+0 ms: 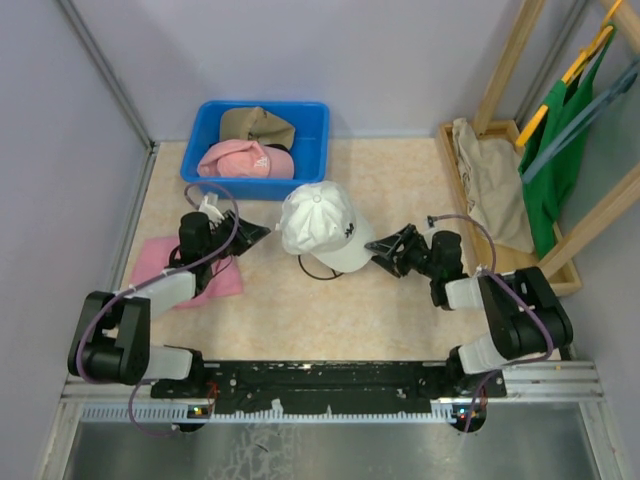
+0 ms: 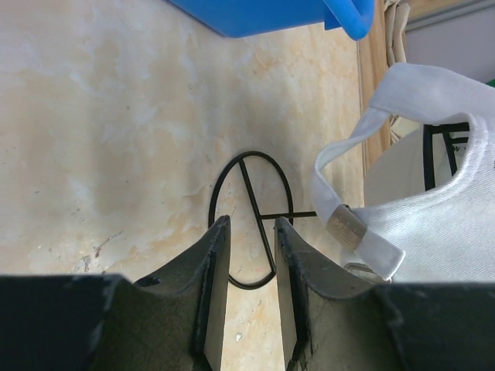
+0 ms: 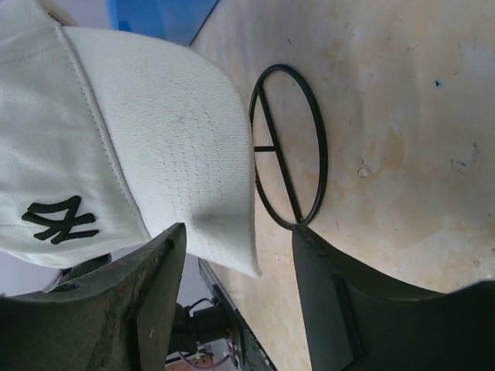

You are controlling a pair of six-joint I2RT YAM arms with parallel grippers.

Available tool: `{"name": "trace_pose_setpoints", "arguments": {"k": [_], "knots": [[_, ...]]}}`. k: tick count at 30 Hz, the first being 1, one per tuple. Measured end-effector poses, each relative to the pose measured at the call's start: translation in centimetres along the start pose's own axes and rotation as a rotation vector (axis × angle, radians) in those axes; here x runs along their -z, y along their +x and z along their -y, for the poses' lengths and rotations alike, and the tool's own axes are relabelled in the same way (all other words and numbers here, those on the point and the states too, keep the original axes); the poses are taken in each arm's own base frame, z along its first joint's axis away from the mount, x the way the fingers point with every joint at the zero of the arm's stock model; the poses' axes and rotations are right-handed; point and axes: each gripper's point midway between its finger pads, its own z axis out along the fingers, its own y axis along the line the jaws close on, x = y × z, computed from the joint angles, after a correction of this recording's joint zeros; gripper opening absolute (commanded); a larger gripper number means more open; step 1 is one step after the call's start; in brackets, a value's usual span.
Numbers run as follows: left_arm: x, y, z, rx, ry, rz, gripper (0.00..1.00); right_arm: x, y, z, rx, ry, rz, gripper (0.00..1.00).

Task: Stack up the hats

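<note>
A white hat (image 1: 320, 225) with a black logo sits on a black wire stand (image 1: 318, 270) mid-table. Its back strap shows in the left wrist view (image 2: 441, 224) and its brim in the right wrist view (image 3: 116, 131). A pink hat (image 1: 240, 160) and a tan hat (image 1: 258, 125) lie in the blue bin (image 1: 315, 150). My left gripper (image 1: 258, 233) is just left of the white hat, its jaws slightly apart (image 2: 251, 224) and empty to the left of the stand's ring (image 2: 254, 199). My right gripper (image 1: 378, 246) stands open (image 3: 238, 229) at the brim's edge, near the ring (image 3: 279, 158).
A flat pink cloth (image 1: 215, 280) lies under the left arm. At the right a wooden rack (image 1: 500, 90) holds a beige garment (image 1: 490, 180) and green bags (image 1: 555, 150). Walls close in the table at the left and the back.
</note>
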Motion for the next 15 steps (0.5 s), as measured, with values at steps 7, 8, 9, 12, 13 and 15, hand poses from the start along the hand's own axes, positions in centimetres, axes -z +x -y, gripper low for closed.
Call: {"name": "trace_pose_setpoints", "arguments": {"k": [7, 8, 9, 12, 13, 15], "knots": [[0.03, -0.39, -0.29, -0.002, -0.014, 0.001, 0.35, -0.85, 0.42, 0.21, -0.078, -0.070, 0.006, 0.50], [0.02, -0.52, -0.25, -0.005, -0.014, 0.003, 0.35, -0.89, 0.39, 0.12, -0.089, -0.083, 0.009, 0.48], [-0.01, -0.66, -0.17, -0.007, -0.013, 0.005, 0.35, -0.90, 0.38, -0.05, -0.101, -0.100, 0.013, 0.45], [-0.02, -0.88, -0.11, -0.010, -0.011, 0.009, 0.35, -0.96, 0.40, -0.30, -0.135, -0.143, 0.020, 0.26], [-0.03, -0.91, -0.11, -0.011, -0.011, 0.008, 0.35, -0.97, 0.44, -0.33, -0.152, -0.156, 0.020, 0.19], [-0.02, -0.97, -0.09, -0.012, -0.009, 0.009, 0.35, -0.94, 0.49, -0.32, -0.181, -0.179, 0.022, 0.07]]}}
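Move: Just ahead of the right fingertips hangs the brim of the white hat, its middle about 4 cm to their left, at nearly the same height and level with them fore and aft. The wire stand under the hat is centred some 10 cm left and about 6 cm lower, neither nearer nor farther out. The blue bin lies roughly 24 cm left, 21 cm farther out and 5 cm lower. From the left hand, the brim is about 17 cm to the right and 4 cm nearer the base, slightly lower. Closing on the brim of the white hat, the right hand edges about 1 cm to its left while its wrist rolls some 15 degrees, left side rising and fingers levelling out. From just over half open, the fingers close by more than half and pinch the brim's lower edge between their tips; that touch is new. ##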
